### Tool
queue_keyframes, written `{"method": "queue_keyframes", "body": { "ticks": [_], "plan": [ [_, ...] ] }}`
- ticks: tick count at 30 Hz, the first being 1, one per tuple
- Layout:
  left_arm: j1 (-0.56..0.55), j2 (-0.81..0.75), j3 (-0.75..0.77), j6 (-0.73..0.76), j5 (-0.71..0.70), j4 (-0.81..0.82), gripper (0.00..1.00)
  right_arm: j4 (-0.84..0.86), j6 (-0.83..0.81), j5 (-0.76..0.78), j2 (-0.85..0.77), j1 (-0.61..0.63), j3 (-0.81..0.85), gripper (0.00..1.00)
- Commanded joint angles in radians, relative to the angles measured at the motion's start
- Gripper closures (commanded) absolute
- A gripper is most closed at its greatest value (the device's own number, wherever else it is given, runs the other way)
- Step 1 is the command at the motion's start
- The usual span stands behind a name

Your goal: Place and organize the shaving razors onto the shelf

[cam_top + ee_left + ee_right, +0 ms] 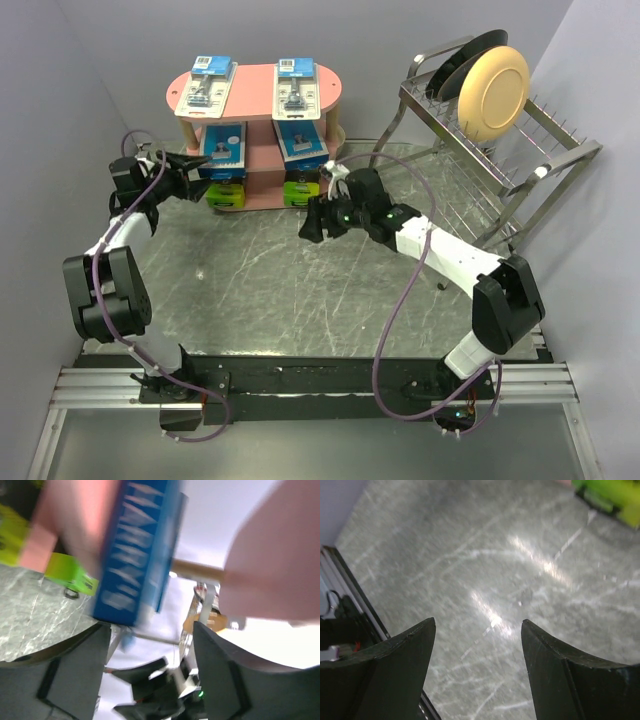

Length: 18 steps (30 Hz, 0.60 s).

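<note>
The pink shelf (262, 95) stands at the back of the table. Two clear blister packs (207, 85) (300, 85) lie on its top board. On the middle board are two blue-carded packs (225, 148) (300, 142). Two black boxes with lime-green ends (226, 193) (301, 190) sit on the bottom tier. My left gripper (195, 165) is at the shelf's left side. In the left wrist view this gripper (151, 626) is open, and the blue pack (132, 555) is just past its tips, not between them. My right gripper (312, 222) (478, 621) hangs open over bare table, with a lime-green box end (615, 495) ahead of it.
A silver wire dish rack (500, 160) stands at the back right, holding a cream plate (492, 92) and a black plate (465, 60). Grey walls close in on the left and right. The right arm lies across the table in front of the shelf.
</note>
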Motion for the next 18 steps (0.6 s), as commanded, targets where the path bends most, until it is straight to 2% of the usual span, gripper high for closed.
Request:
{"method": "queue_keyframes", "body": {
  "ticks": [1, 6, 10, 12, 16, 18],
  "plan": [
    [0.016, -0.114, 0.004, 0.098, 0.088, 0.086, 0.27, 0.083, 0.011, 0.005, 0.022, -0.026, 0.101, 0.25],
    [0.054, -0.205, -0.05, 0.247, 0.106, -0.094, 0.29, 0.094, -0.026, 0.158, 0.02, -0.057, 0.151, 0.29],
    [0.083, -0.257, -0.154, 0.288, 0.059, -0.211, 0.43, 0.108, -0.041, 0.223, 0.032, -0.095, 0.174, 0.49],
    [0.083, -0.278, -0.206, 0.301, 0.037, -0.197, 0.48, 0.102, -0.051, 0.24, 0.04, -0.111, 0.187, 0.55],
    [0.083, -0.254, -0.243, 0.275, 0.031, -0.145, 0.55, 0.097, -0.055, 0.252, 0.042, -0.134, 0.194, 0.55],
    [0.085, -0.24, -0.219, 0.281, 0.046, -0.137, 0.65, 0.1, -0.064, 0.283, 0.032, -0.14, 0.195, 0.58]
  ]
}}
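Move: The left hand is at the front left corner of the blue razor box on the left of the middle shelf, whose middle is about 6 cm ahead, 4 cm right and level. The green box beneath it lies some 6 cm ahead, 5 cm right and 12 cm down. From the right hand, the right-hand blue box is about 19 cm ahead, 3 cm left and 2 cm up, the green box under it 18 cm ahead, 3 cm left and 10 cm down; that blue box lies about 6 cm ahead and 22 cm right of the left hand, about level. The left hand comes away from the left blue box, drawing back about 8 cm in an arc that first rises some 4 cm and then sinks to end about 4 cm below where it began, its fingers partly closing on nothing. Meanwhile the empty right hand reaches about 10 cm forward towards the shelf's right side and the right-hand blue box, rising and swinging about 5 cm to the right as the fingers tip up, turn some 15 degrees clockwise and narrow to under half open. ##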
